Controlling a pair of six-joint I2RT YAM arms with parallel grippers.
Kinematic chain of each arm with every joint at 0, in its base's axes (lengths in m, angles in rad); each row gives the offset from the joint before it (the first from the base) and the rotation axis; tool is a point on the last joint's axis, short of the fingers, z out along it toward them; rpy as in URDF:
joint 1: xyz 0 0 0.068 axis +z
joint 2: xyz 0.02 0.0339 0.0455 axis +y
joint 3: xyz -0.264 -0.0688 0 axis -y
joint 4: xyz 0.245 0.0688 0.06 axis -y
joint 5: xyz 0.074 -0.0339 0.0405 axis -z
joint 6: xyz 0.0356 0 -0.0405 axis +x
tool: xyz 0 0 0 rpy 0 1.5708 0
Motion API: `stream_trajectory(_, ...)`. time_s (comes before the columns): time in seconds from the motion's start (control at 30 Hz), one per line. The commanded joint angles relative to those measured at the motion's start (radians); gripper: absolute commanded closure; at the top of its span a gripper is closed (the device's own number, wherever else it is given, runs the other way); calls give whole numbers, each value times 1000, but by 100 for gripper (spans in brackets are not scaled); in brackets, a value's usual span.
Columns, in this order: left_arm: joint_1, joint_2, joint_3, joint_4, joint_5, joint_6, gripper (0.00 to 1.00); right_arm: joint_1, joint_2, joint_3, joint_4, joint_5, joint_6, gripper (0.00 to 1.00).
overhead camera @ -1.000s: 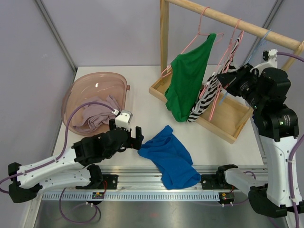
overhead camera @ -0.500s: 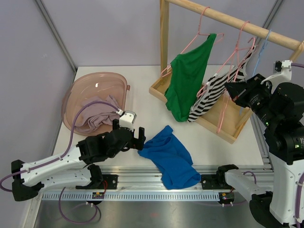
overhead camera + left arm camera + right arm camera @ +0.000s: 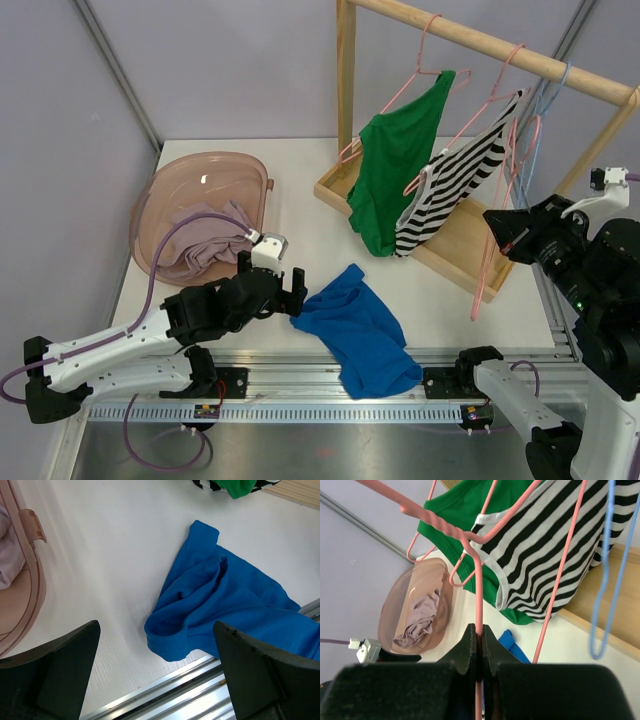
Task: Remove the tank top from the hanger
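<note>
A black-and-white striped tank top [image 3: 452,185] hangs stretched on a pink hanger [image 3: 487,262] hooked over the wooden rail [image 3: 480,40]. My right gripper [image 3: 496,226] is shut on another, empty pink hanger's wire, to the right of the top. In the right wrist view the gripper [image 3: 479,632] pinches the pink hanger [image 3: 478,590], with the striped top [image 3: 555,545] above. A green tank top [image 3: 390,170] hangs on another pink hanger to the left. My left gripper [image 3: 291,285] stands open low over the table, beside a blue garment [image 3: 360,335]. In the left wrist view the gripper [image 3: 156,645] is empty, with the blue garment [image 3: 225,600] just beyond.
The rack stands in a wooden tray [image 3: 490,262] at the back right. An empty blue hanger [image 3: 548,100] hangs at the rail's right end. A pink basin [image 3: 168,182] with a lilac cloth [image 3: 200,245] sits at the left. A metal rail [image 3: 300,385] runs along the near edge.
My right arm has drawn back toward the near right with the pink hanger, swinging its lower end out and leaving the striped top hanging on its own hanger. The left arm has hardly moved.
</note>
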Motion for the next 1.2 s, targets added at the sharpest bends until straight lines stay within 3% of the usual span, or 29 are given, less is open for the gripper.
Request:
stream_trajectory(0.0, 1, 1, 22, 41, 11, 14, 1, -2, -22, 31, -34, 4, -39, 100)
stream_trajectory(0.27, 1, -8, 11, 47, 19, 8, 1, -4, -3, 84, -51, 109, -53, 100)
stream_trajectory(0.57, 1, -13, 4, 52, 25, 9, 1, -4, 202, 174, 19, 9, -116, 100)
stream_trajectory(0.87, 1, -31, -21, 54, 25, 9, 1, -5, 336, 329, 24, 196, -148, 100)
stream_trajectory(1.17, 1, -45, -29, 55, 33, 8, 1, -39, 388, 321, 73, 242, -110, 100)
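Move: My right hand still pinches the bare pink hanger; the free rail spot between the striped top and the blue hanger lies about 17 cm ahead, 3 cm right and 12 cm above. The striped top hangs some 12 cm ahead, 2 cm left and 8 cm lower; the blue hanger is about 13 cm ahead, 6 cm right and 5 cm up. From my left hand that rail spot is roughly 18 cm ahead, 36 cm right and 38 cm up. With the hanger still pinched in my right fingers, I ease back a couple of centimetres, then swing forward about 12 cm towards the rail, bringing the hook up to it beside the striped top. Towards the end I also rise some 3 cm and drift as far to my right, turning the hand about 10 degrees clockwise and letting its left side dip. ##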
